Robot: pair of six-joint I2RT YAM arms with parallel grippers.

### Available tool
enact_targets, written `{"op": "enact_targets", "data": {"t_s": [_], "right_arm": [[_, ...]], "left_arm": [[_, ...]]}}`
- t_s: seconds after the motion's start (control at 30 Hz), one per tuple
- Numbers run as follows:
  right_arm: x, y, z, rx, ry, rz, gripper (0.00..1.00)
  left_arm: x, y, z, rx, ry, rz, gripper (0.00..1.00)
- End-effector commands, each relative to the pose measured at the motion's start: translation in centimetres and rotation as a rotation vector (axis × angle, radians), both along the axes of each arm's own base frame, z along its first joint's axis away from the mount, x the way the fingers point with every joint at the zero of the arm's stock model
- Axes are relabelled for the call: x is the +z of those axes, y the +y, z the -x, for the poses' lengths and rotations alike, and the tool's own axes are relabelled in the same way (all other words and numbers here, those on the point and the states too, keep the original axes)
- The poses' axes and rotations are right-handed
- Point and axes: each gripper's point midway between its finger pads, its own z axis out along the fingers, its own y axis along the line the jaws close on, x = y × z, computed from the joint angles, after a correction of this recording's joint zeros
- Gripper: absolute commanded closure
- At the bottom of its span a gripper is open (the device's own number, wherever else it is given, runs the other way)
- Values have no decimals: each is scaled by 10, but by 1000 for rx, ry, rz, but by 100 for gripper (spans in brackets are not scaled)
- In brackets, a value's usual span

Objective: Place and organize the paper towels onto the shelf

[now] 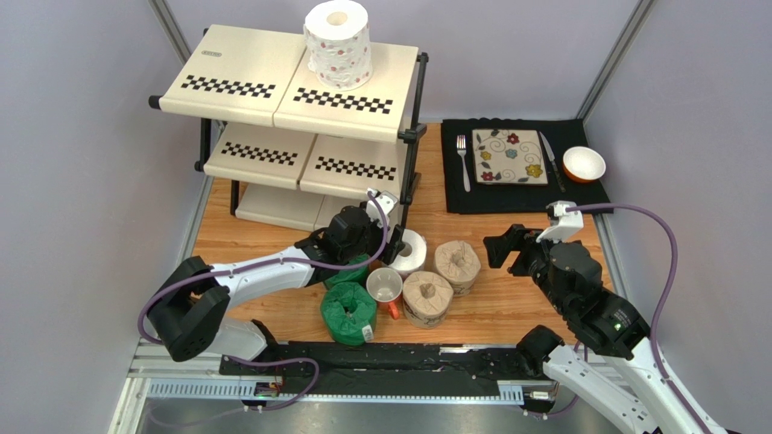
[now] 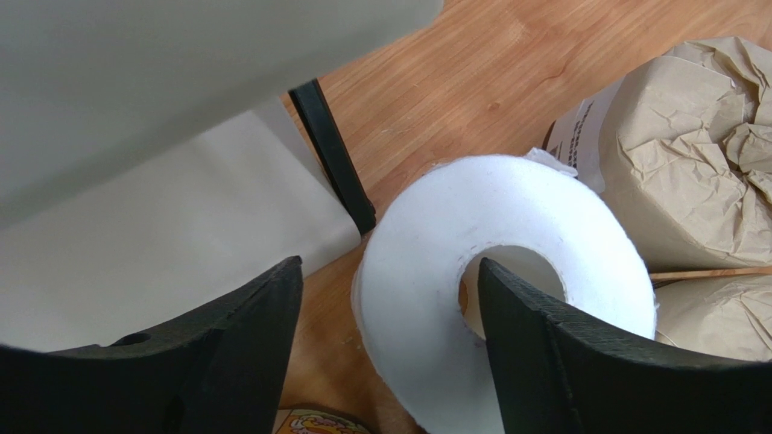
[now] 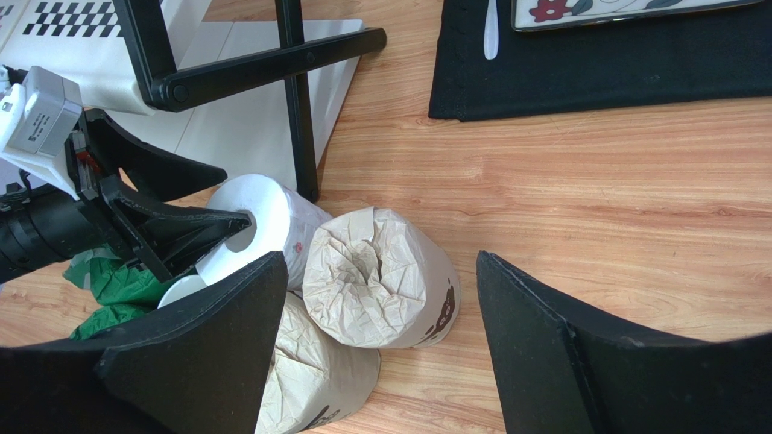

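One white floral paper towel roll (image 1: 337, 43) stands on the top tier of the shelf (image 1: 245, 81). A second white roll (image 2: 435, 253) stands on the table by the shelf's front post (image 2: 335, 154). My left gripper (image 2: 390, 267) is open over it: one finger sits in the core hole, and the other stands outside with a gap to the roll's wall. Two tan rolls (image 1: 458, 264) (image 1: 427, 298) and two green rolls (image 1: 349, 315) (image 1: 349, 271) cluster beside it. My right gripper (image 3: 381, 262) hangs open and empty above the table, right of the tan rolls (image 3: 371, 280).
A white mug (image 1: 384, 286) with a red handle sits among the rolls. At the back right a black placemat (image 1: 525, 167) carries a floral plate, fork, knife and a small bowl (image 1: 583, 164). Grey walls enclose the table.
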Motion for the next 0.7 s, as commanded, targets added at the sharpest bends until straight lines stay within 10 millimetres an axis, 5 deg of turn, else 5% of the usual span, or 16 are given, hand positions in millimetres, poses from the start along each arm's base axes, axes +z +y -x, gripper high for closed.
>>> {"op": "enact_targets", "data": {"t_s": [0.0,0.4,0.67], "right_arm": [[5,-3,0,-12,-20,-13,20],[2,-4,1,-17,-15,-18,20],[1,-3,2,-17,-12,-28,20]], "left_arm": [[4,-3,-12,28,-22,-26,24],[-2,-8,-5,-11,12,-63,58],[39,-13,12,-78,-28,53,67]]}}
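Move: The upright white roll's middle lies about 4 cm to the left hand's right, 2 cm back and 8 cm below; the open fingers already straddle its rim, one at the core. From the same hand, the nearer brown roll is some 16 cm right and 5 back, the other 9 right and 14 back, the mug 12 back and 2 left, the green roll 12 left and 5 back. From the idle right hand, the white roll is about 21 cm left, 3 ahead and 18 below. The left hand, still pointing forward-right and slanting down, slides about 1.5 cm to its right over the white roll while its fingers close to roughly half open, one inside the cardboard-less core and the other against the outer side, so that they pinch the wall on the roll's front-left side. With the grip set and the closing effort rising, it starts to ease back and left by about half a centimetre each, its tilt hardly changing. ##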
